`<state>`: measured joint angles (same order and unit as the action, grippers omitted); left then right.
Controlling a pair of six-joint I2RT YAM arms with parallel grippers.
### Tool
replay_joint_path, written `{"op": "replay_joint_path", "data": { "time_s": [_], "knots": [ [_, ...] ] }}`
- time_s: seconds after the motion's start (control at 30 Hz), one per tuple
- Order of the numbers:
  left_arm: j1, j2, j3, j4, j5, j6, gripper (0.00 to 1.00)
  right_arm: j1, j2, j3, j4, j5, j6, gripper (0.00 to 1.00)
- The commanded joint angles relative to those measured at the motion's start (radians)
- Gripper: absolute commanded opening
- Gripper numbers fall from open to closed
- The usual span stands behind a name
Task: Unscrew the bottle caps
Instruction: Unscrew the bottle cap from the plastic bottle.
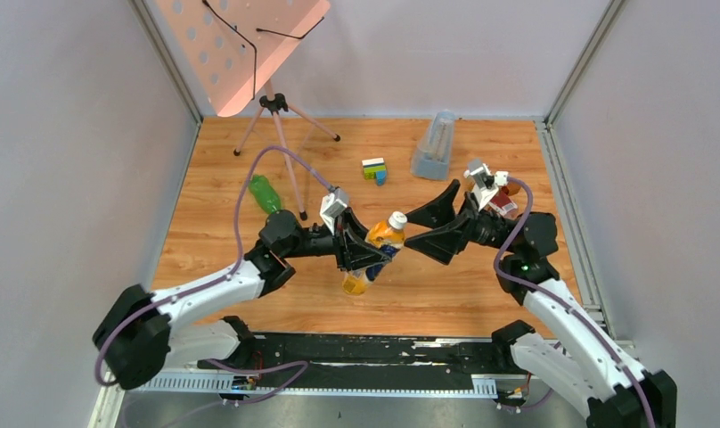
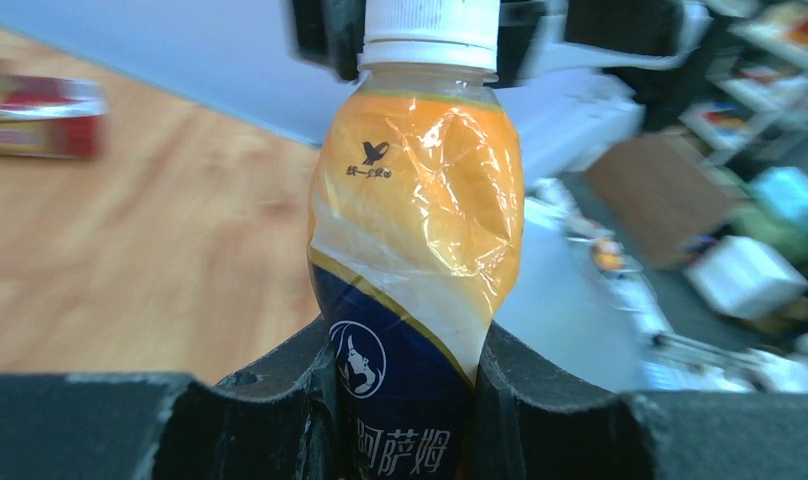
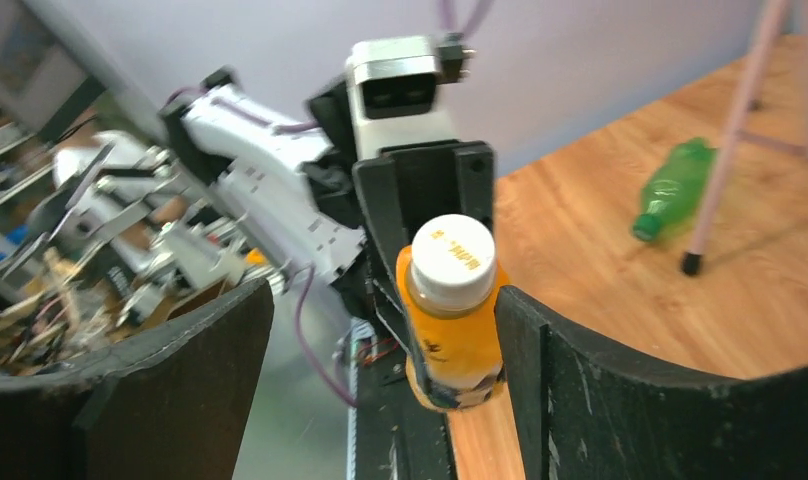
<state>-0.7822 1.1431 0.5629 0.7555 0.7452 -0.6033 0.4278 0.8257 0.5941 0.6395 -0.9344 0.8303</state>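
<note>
My left gripper (image 1: 364, 252) is shut on the body of an amber bottle with a yellow label (image 1: 376, 250), held tilted above the table. In the left wrist view the black fingers (image 2: 270, 400) pinch its blue lower label (image 2: 400, 400). Its white cap (image 1: 397, 219) is on the neck (image 2: 432, 30). My right gripper (image 1: 412, 229) stands open, its tips just right of that cap and not touching it. In the right wrist view the cap (image 3: 452, 262) sits close to the right-hand finger (image 3: 540, 370) of the gripper (image 3: 380, 300). A green bottle (image 1: 265, 193) lies at the left.
A red and white packet lies behind my right wrist. A tall clear bluish container (image 1: 434, 145) and toy bricks (image 1: 374, 168) stand at the back. A pink tripod (image 1: 276, 107) holding a pink board stands at the back left, one leg by the green bottle (image 3: 675, 185).
</note>
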Motion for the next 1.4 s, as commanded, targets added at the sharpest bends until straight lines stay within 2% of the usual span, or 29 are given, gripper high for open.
{"op": "replay_joint_path", "data": {
  "time_s": [0.0, 0.1, 0.17, 0.23, 0.37, 0.63, 0.8, 0.97, 1.17, 1.23, 1.37],
  "knots": [
    [-0.008, -0.095, 0.184, -0.789, -0.304, 0.464, 0.0, -0.009, -0.022, 0.146, -0.614, 0.262, -0.256, 0.83],
    [-0.052, -0.059, 0.27, -1.049, -0.485, 0.575, 0.0, -0.014, 0.036, 0.178, -0.726, 0.29, -0.219, 0.81],
    [-0.123, -0.018, 0.321, -1.162, -0.63, 0.659, 0.0, -0.019, 0.076, 0.192, -0.771, 0.291, -0.201, 0.79],
    [-0.149, 0.046, 0.364, -1.246, -0.739, 0.709, 0.0, -0.022, 0.118, 0.2, -0.806, 0.28, -0.181, 0.76],
    [-0.163, 0.091, 0.388, -1.295, -0.821, 0.772, 0.0, -0.025, 0.183, 0.19, -0.806, 0.201, -0.142, 0.68],
    [-0.182, -0.002, 0.293, -1.149, -0.759, 0.883, 0.0, -0.025, 0.303, 0.167, -0.784, 0.103, -0.129, 0.64],
    [-0.184, -0.066, 0.231, -1.046, -0.665, 0.913, 0.0, -0.024, 0.388, 0.149, -0.668, -0.005, -0.062, 0.62],
    [-0.183, -0.07, 0.22, -1.024, -0.645, 0.92, 0.0, -0.021, 0.441, 0.125, -0.531, -0.093, 0.004, 0.56],
    [-0.184, -0.048, 0.221, -1.02, -0.646, 0.916, 0.0, -0.02, 0.455, 0.124, -0.519, -0.107, 0.001, 0.54],
    [-0.183, -0.046, 0.221, -1.013, -0.644, 0.914, 0.0, -0.017, 0.469, 0.123, -0.513, -0.109, 0.002, 0.36],
    [-0.184, -0.048, 0.219, -0.995, -0.639, 0.912, 0.0, -0.01, 0.498, 0.134, -0.509, -0.121, -0.003, 0.21]
  ]
}}
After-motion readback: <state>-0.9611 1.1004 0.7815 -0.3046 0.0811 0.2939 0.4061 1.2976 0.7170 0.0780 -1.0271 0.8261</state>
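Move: Cap on the orange bottle still held in the left gripper: from the open right gripper's hand point it sits about 3 cm left, 2 cm ahead and 1 cm lower; from the left hand it is about 4 cm ahead, 3 cm right and 8 cm up. From the right hand, the toy blocks lie on the table some 36 cm ahead, 10 cm left and 32 cm down, and the clear box 42 cm ahead, 8 cm right and 30 cm below. Bring the open right gripper forward about 6 cm, then some 15 cm down, rolling it roughly 50 degrees about its fingers, and close its fingertips around the cap's sides. Meanwhile keep the left grip on the bottle, ease that hand forward, then swing it down about 12 cm and 6 cm left, tipping its fingers steeply downward so the cap leans towards the right gripper. ##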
